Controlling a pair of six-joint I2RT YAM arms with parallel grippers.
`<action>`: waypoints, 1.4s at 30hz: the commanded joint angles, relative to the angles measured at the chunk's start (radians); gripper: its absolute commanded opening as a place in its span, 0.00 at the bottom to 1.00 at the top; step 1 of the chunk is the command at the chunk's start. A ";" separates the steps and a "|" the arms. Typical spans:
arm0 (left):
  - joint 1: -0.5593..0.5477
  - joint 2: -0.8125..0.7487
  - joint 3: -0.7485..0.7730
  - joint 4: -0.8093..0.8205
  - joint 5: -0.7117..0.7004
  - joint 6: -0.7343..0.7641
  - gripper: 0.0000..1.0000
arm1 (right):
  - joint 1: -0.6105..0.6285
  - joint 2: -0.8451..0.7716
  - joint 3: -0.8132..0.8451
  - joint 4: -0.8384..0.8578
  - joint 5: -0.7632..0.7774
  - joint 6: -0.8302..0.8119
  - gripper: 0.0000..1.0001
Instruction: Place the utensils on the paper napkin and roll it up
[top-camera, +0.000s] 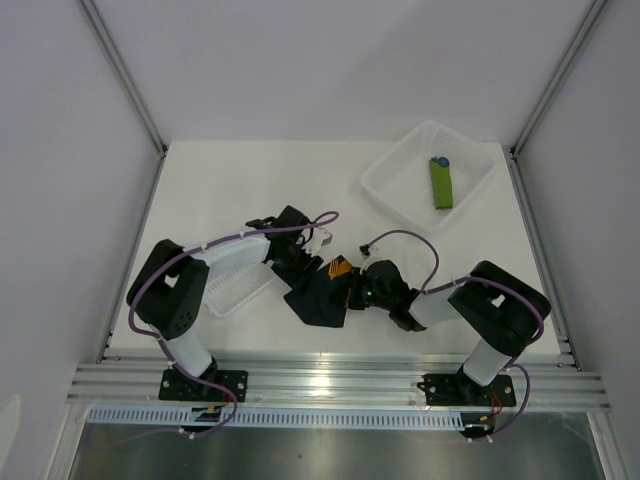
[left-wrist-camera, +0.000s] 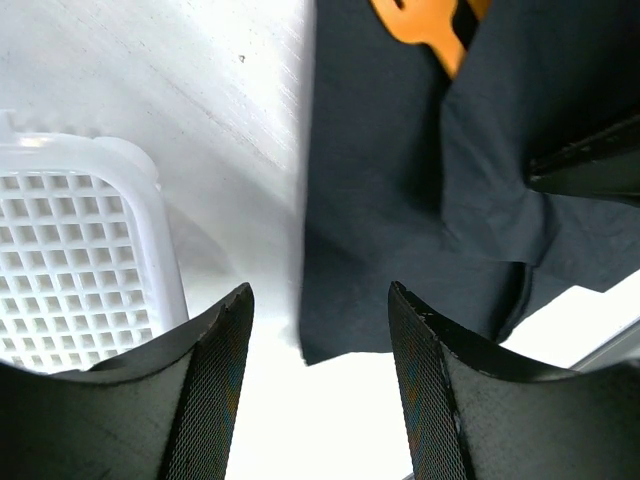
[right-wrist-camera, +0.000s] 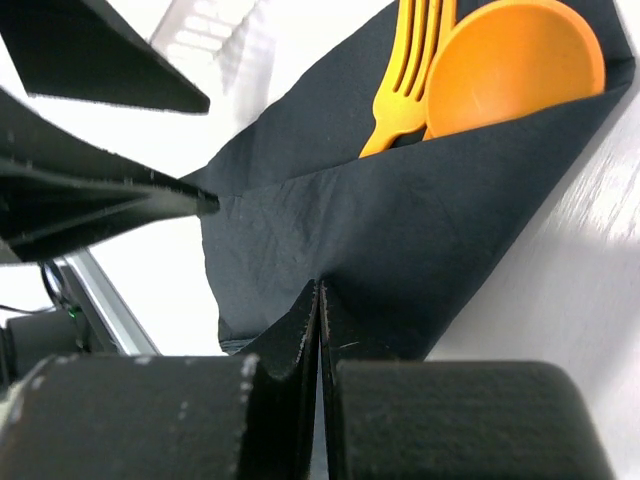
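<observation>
The black paper napkin (top-camera: 318, 300) lies on the table between the arms, one flap folded over the orange utensils (top-camera: 338, 267). A fork (right-wrist-camera: 405, 80) and a round spoon (right-wrist-camera: 515, 65) stick out from the fold. My right gripper (right-wrist-camera: 320, 285) is shut, its tips resting on the folded flap; I see nothing between them. My left gripper (left-wrist-camera: 320, 290) stands open just above the napkin's (left-wrist-camera: 400, 230) left corner, with nothing between its fingers (left-wrist-camera: 225, 350). The left gripper's fingers (right-wrist-camera: 100, 200) show beside the napkin's left point in the right wrist view.
A clear plastic bin (top-camera: 385, 195) at the back right holds a green rolled bundle (top-camera: 441, 182) with a blue tip. A white lattice basket (left-wrist-camera: 150, 200) sits left of the napkin, under the left arm. An aluminium rail (top-camera: 330, 385) runs along the near edge.
</observation>
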 joint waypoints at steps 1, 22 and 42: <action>0.002 -0.008 -0.006 -0.010 -0.004 0.022 0.60 | 0.021 -0.044 -0.028 -0.107 0.018 -0.088 0.00; -0.021 0.024 -0.068 -0.131 0.094 0.011 0.55 | 0.133 -0.154 -0.069 -0.133 0.263 -0.064 0.00; -0.057 0.104 -0.048 -0.142 0.121 0.002 0.39 | 0.152 -0.183 -0.114 -0.098 0.329 -0.038 0.00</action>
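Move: The napkin's left corner lies about 4 cm back and 3 cm to the left of the open left hand, some 2 cm below. The white tray's middle is roughly 13 cm left and 2 cm back of that hand; the utensil heads are about 10 cm right and 3 cm ahead. From the shut right hand, on the napkin's fold, the corner is about 14 cm left and 1 cm ahead, the utensil heads 7 cm ahead and 2 cm left. Left hand sweeps some 7 cm back to the napkin's left corner, narrowing; shut right hand draws the fold back-right. ##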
